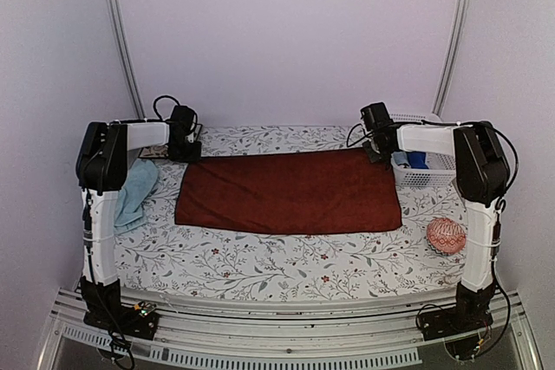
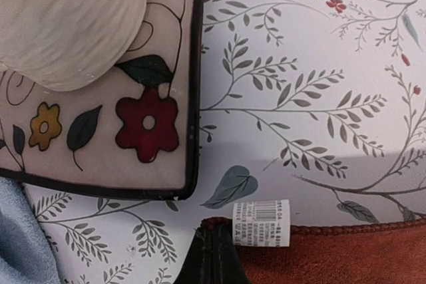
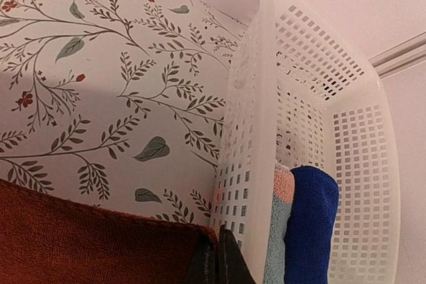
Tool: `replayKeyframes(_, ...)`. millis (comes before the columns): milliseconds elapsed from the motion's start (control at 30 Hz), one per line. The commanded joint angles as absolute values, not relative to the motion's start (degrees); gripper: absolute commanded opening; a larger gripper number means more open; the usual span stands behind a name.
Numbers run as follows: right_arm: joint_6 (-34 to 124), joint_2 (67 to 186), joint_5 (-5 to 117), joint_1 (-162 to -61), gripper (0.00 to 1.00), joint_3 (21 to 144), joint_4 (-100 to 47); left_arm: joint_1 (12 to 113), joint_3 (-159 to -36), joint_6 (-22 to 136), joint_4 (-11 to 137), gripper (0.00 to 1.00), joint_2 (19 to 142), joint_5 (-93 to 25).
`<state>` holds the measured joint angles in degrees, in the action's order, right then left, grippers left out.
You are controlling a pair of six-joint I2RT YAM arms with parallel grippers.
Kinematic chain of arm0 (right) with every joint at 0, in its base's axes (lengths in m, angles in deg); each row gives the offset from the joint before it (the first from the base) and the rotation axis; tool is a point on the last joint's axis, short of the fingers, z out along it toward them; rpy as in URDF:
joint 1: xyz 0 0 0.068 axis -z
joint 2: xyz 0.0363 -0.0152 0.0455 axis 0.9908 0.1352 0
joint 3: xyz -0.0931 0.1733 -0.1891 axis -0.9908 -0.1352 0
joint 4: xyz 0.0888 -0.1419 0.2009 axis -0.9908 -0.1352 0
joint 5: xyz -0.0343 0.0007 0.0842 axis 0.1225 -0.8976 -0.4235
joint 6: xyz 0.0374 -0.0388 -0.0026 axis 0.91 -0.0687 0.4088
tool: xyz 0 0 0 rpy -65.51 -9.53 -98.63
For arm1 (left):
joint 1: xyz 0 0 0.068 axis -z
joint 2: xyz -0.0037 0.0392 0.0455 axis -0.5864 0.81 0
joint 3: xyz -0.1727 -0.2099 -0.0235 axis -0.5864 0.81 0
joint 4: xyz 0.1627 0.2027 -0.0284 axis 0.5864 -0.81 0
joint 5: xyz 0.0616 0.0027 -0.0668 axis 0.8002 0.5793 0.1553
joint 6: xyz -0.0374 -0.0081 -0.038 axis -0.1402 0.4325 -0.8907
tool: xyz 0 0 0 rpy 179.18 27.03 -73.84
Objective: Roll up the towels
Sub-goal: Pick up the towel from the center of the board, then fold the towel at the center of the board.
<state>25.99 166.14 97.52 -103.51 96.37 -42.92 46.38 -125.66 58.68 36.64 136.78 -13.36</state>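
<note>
The dark maroon towel (image 1: 286,192) lies spread flat across the middle of the floral tabletop. My left gripper (image 1: 185,152) is at its far left corner, and in the left wrist view that gripper (image 2: 214,237) is shut, pinching the corner beside a white care label (image 2: 261,223). My right gripper (image 1: 379,152) is at the far right corner; its wrist view shows it (image 3: 219,236) shut on the maroon towel (image 3: 86,244) there. The pale blue towel (image 1: 134,192) lies crumpled at the left, under the left arm, and shows at the corner (image 2: 20,244) of the left wrist view.
A white perforated basket (image 1: 429,175) at the back right, close against the right gripper, holds rolled cloths, one bright blue (image 3: 309,224). An orange-pink patterned ball (image 1: 447,236) sits near the right arm. A flower-printed mat (image 2: 100,118) with a cream roll (image 2: 66,24) lies at back left.
</note>
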Motion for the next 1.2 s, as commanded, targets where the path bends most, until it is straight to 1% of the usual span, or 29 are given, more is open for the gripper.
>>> replayKeyframes(0, 24.85, 167.39, 102.58, -102.02, 0.02, 97.8, -39.62, 45.99, -126.24, 58.04, 39.23, 0.0, 133.46, -10.24)
replayKeyframes(267, 23.76, 168.16, 104.02, -101.87, 0.02, 99.11, -36.52, 47.5, -125.79, 59.83, 41.83, 0.0, 132.47, -8.12)
replayKeyframes(400, 24.44, 166.34, 102.98, -101.58, 0.02, 97.51, -36.65, 48.0, -122.32, 60.92, 44.23, 0.0, 130.22, -8.75)
replayKeyframes(667, 26.14, 155.7, 87.82, -101.48, 0.02, 85.98, -37.92, 48.77, -110.8, 61.04, 45.03, 0.0, 120.48, -10.32)
replayKeyframes(800, 26.5, 152.42, 84.0, -101.48, 0.02, 81.41, -37.11, 48.9, -106.32, 60.95, 45.61, 0.0, 117.28, -9.95)
replayKeyframes(1167, 27.7, 146.68, 85.23, -101.56, 0.02, 79.24, -40.53, 49.05, -98.68, 59.36, 48.98, 0.0, 112.44, -16.13)
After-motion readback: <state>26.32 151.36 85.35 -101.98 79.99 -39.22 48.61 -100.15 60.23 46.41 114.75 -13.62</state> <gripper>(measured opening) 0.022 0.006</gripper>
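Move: Both hands already hold the dark red towel by its far corners. From the left hand its middle lies about 31 cm right, 14 back and 4 below, its near-left corner some 26 cm straight back; the tray and mug stand roughly 8 cm left and 9 ahead. From the right hand the towel's middle is about 31 cm left, 12 back and 9 lower, the near-right corner 25 cm back and 2 right, the basket some 16 cm right and 5 ahead. Both grippers keep their pinch on the towel's far corners, lifting and edging out 1 to 2 cm before turning back towards its near edge. The left rises some 6 cm in all, its fingers tipping up a little, and draws back about 8 cm, sinking slightly at the end; the right lifts only about 2 cm, then draws back roughly 7 cm, swinging a little counter-clockwise. ##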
